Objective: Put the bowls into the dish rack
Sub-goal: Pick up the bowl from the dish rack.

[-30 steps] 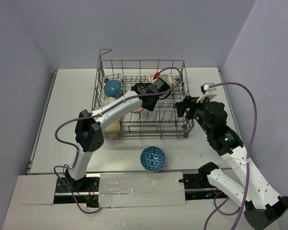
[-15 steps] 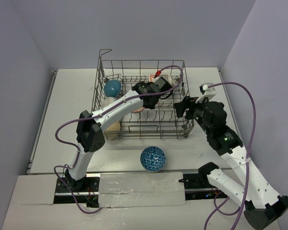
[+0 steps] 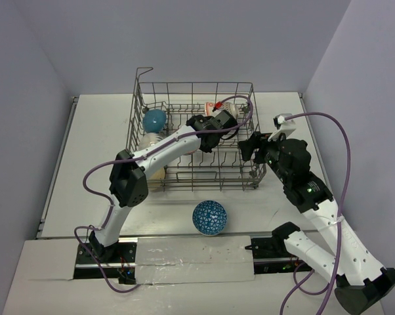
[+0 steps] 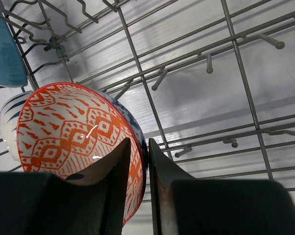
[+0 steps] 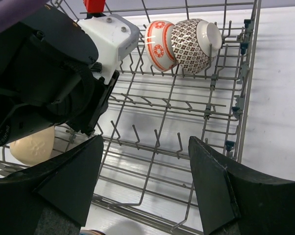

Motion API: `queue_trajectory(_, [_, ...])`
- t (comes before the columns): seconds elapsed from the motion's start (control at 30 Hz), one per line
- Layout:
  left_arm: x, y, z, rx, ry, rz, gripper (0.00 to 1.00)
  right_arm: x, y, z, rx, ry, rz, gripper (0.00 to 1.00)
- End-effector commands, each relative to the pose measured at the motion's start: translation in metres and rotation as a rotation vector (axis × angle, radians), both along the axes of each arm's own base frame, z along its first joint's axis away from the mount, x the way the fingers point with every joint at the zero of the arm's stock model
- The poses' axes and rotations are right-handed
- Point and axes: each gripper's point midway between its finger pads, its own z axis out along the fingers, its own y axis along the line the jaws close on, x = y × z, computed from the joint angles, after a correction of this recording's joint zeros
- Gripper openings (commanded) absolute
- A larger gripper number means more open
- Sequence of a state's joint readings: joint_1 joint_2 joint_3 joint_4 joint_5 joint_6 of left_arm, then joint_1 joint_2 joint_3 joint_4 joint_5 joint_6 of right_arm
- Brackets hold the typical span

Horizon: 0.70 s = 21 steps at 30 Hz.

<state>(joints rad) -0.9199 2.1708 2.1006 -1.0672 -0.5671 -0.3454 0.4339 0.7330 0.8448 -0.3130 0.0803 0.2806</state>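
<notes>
The grey wire dish rack (image 3: 245,172) stands mid-table. My left arm (image 3: 165,143) reaches into it. In the left wrist view my left gripper (image 4: 146,159) is closing on the rim of an orange-patterned bowl (image 4: 64,132) with a blue outside, one finger inside and one outside, just above the rack floor (image 4: 196,93). My right gripper (image 5: 146,142) hangs open and empty over the rack's near right part (image 5: 152,161), also seen from above as the right gripper (image 3: 251,146). A blue patterned bowl (image 3: 209,217) sits on the table in front of the rack.
In the rack are a teal bowl (image 3: 154,120) at the left, a cream bowl (image 3: 155,176) at the near left corner, and two patterned bowls (image 5: 182,41) on edge at the back. The rack's raised handle (image 3: 144,71) is at its far left corner.
The left jaws have narrowed onto the orange bowl's rim, and the left wrist has shifted slightly toward the back right of the rack. The right arm has not moved.
</notes>
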Motion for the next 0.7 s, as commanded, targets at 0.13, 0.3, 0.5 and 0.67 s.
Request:
queue_trajectory(0.13, [0.004,0.003,0.030,-0.009,-0.075,0.027,0.26,0.005,0.003,0.009,0.018,-0.041,0.009,0.77])
queue_trajectory(0.3, [0.004,0.001,0.033,-0.007,-0.086,0.030,0.25,0.004,0.004,0.009,0.020,-0.041,0.015,0.77])
queue_trajectory(0.5, [0.003,-0.003,0.035,0.007,-0.096,0.023,0.20,0.004,0.004,0.008,0.018,-0.040,0.017,0.77])
queue_trajectory(0.67, [0.003,-0.003,0.041,0.006,-0.110,0.020,0.00,0.005,0.005,0.007,0.017,-0.039,0.021,0.77])
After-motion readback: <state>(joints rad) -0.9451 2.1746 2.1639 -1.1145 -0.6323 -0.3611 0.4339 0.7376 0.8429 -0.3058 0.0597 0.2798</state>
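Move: The red-patterned bowl leans in the rack with its near-hand rim already between my left fingers, its middle about 6 cm to the left of them, 1 cm ahead and some 3 cm lower. The striped bowl stands around 17 cm to my left hand's left, level with it; the blue bowl is about 16 cm left and 7 cm ahead. From my right hand, the red-patterned bowl lies roughly 19 cm left, 5 cm ahead and 16 cm below. I hold my left hand almost in place over the rack with one finger inside the red-patterned bowl and the other outside. Easing upward at first, I then shut the fingers from about a quarter open to nearly closed, pinching the rim's right side as I rise faster, about 2 cm in all, with hardly any turn of the wrist. ##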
